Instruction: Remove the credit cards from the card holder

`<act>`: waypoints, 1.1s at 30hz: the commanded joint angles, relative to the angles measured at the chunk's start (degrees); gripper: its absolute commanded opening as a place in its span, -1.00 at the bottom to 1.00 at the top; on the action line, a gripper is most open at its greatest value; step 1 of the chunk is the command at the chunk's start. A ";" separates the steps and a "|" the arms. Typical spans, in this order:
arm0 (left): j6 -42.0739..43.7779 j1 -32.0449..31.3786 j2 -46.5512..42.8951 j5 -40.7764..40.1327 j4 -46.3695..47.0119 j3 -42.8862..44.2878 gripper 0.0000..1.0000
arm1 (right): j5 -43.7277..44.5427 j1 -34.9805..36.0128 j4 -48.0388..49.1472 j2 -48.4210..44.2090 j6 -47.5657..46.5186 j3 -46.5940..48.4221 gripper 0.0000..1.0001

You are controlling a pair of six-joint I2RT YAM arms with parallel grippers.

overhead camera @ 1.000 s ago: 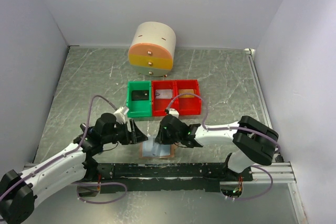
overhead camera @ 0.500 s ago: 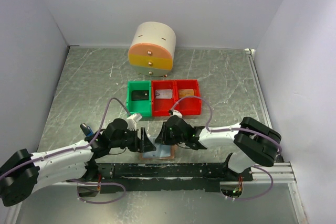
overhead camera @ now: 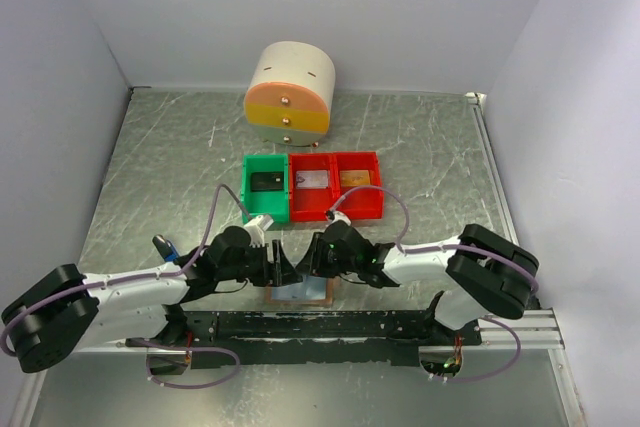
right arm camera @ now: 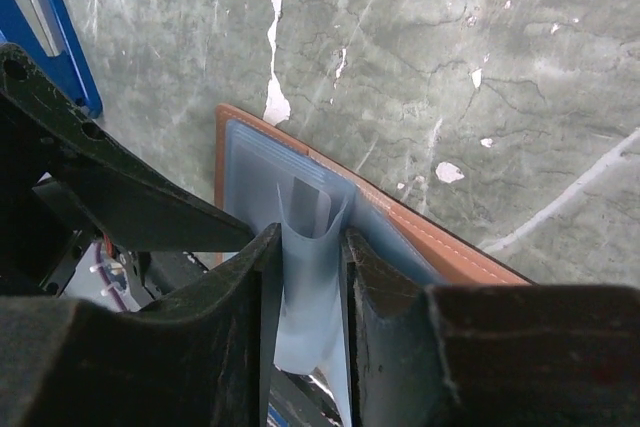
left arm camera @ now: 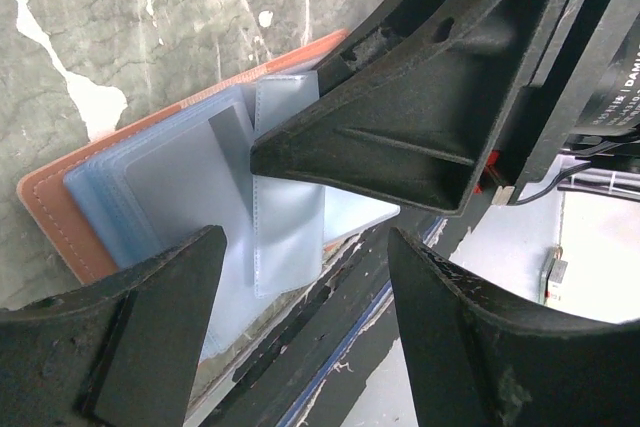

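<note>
The tan-brown card holder lies flat at the table's near edge, its pale blue pockets facing up. My right gripper is shut on one translucent pocket sleeve, which bows open between the fingers. A greyish credit card shows inside that sleeve. My left gripper hangs open just over the holder's near edge and touches nothing. In the top view the left gripper and right gripper face each other over the holder.
Behind the holder stand a green bin and two red bins; a pale card lies in the middle bin. A round drawer unit is at the back. A small blue-and-black gadget lies left. A black rail borders the holder.
My left arm has swung right, bringing its open gripper up beside the holder and the right gripper. The right gripper stayed on the holder and its fingers stand slightly wider.
</note>
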 commanded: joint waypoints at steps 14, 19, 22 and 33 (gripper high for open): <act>-0.66 -2.34 4.73 4.53 11.86 0.08 0.58 | -3.12 -1.98 2.40 -4.24 0.10 -3.08 -0.24; -1.19 -3.30 3.93 6.02 15.03 0.40 0.56 | -2.81 -2.33 0.68 -6.52 -0.74 -2.77 -0.12; -1.36 -3.98 3.40 5.47 15.46 0.72 0.56 | -1.28 -2.61 -2.83 -9.03 -1.29 -1.81 0.02; -2.34 -7.54 13.76 5.88 24.37 3.31 0.55 | 16.80 -3.00 -32.41 -19.70 0.33 4.12 0.21</act>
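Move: The clear sleeve of the card holder stands between the right fingertips, its middle about 1 cm below them; from the open left hand it is some 3 cm to the right, 1 cm ahead and 2 cm lower. The card holder's middle lies about 3 cm back, 2 cm left and 3 cm below the right hand. The middle red tray stands roughly 20 cm ahead of the right hand and 1 cm to its right, the green tray about 10 cm left of that tray. The right fingers open from around the upright sleeve and let it go, the hand first easing up and then lifting faster, about 4.5 cm up, 4 cm to the right and 2 cm forward off the card holder. The left hand, fingers staying wide open, follows over the holder towards the loosed sleeve, some 4 cm right and a little back, rising slightly before dipping again near the end and turning about 10 degrees clockwise. ##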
